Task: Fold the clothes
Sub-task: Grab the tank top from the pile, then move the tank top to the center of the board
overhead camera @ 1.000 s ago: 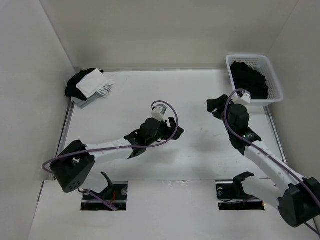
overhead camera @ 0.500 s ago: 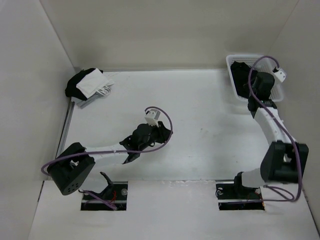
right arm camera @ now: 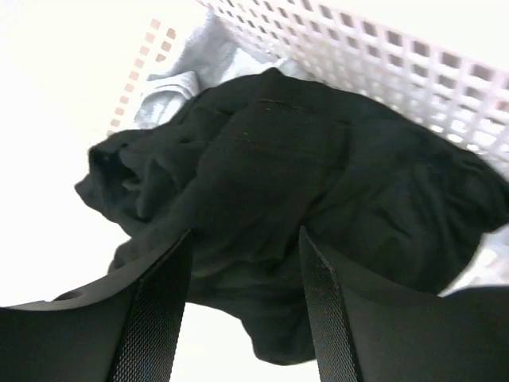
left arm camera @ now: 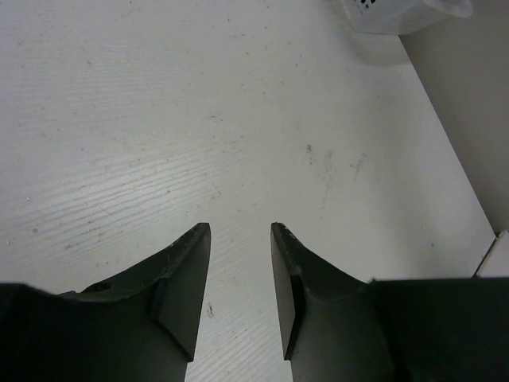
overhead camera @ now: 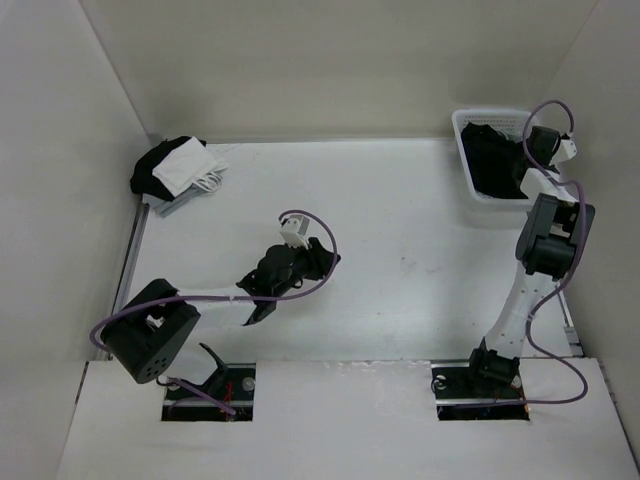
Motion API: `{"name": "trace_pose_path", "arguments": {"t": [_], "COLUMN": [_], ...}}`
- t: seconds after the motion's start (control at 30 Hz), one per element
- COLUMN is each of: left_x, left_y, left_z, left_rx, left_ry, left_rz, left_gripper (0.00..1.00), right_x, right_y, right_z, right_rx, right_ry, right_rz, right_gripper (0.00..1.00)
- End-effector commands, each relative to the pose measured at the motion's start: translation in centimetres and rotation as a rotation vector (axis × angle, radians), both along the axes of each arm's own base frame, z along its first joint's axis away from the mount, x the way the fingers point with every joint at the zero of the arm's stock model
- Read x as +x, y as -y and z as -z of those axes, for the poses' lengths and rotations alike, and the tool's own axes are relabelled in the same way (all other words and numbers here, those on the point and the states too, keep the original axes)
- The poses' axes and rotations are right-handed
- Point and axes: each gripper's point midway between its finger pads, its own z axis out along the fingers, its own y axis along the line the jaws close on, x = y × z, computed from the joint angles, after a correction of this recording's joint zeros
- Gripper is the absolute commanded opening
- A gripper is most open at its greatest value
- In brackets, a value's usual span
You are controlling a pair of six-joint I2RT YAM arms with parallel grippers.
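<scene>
The clothes, a crumpled black T-shirt [right arm camera: 318,175], lie in the white mesh basket [right arm camera: 382,56] at the back right of the table [overhead camera: 492,160]. My right gripper [right arm camera: 245,232] hovers just above the shirt, open, with dark fabric showing between the fingers but nothing pinched. From above, the right arm stretches up over the basket [overhead camera: 522,172]. My left gripper [left arm camera: 240,229] is open over bare white table near the middle [overhead camera: 330,256], far from the shirt.
A small light-grey garment [right arm camera: 187,76] lies under the shirt at the basket's far corner. A black-and-white bundle of cloth [overhead camera: 175,168] sits at the back left. White walls enclose the table on three sides. The basket's corner [left arm camera: 398,16] shows at the top of the left wrist view.
The right arm has swung from the middle of the table up and over the basket. The left arm has drawn back slightly to the left.
</scene>
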Motion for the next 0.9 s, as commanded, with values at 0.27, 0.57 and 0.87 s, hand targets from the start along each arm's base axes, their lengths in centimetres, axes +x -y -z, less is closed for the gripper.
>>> {"name": "trace_pose_path", "arguments": {"t": [0.27,0.57,0.87], "left_x": [0.6,0.1,1.2], "left_y": [0.4,1.0,-1.7], "left_z": [-1.7,-2.1,-2.5], "left_rx": [-0.062,-0.071,-0.100], "left_ry": [0.057,0.065,0.074], "left_rz": [0.007,0.029,-0.064], "left_gripper": [0.35,0.35,0.35], "right_x": [3.5,-6.6,-20.4], "right_y": [-0.3,-6.6,-20.9], "right_z": [-5.2,-26.7,-41.8], "right_rx": [0.089,-0.047,-0.110], "right_ry": [0.242,0.795,1.127], "right_rz": [0.008,-0.084,-0.425], "right_gripper": [0.01,0.00,0.01]}}
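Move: The black tank top lies bunched in the white basket right at my right fingertips, its middle about 6 cm to my left, 1 cm ahead and some 4 cm below. The basket's middle is level with my right hand, roughly 5 cm left and 5 cm down; pale grey cloth lies under the top, about 3 cm ahead, 9 cm left and 8 cm down. From my left hand, the tank top is around 30 cm ahead, 47 cm right and 4 cm lower. I push my right hand about 3 cm forward into the tank top and shut the fingers, pinching its fabric. Then I pull back and, faster and faster, haul the hand up some 35 cm while swinging it about 15 cm back and 15 cm left, tipping the fingers upward by roughly 50 degrees and keeping the pinch. ##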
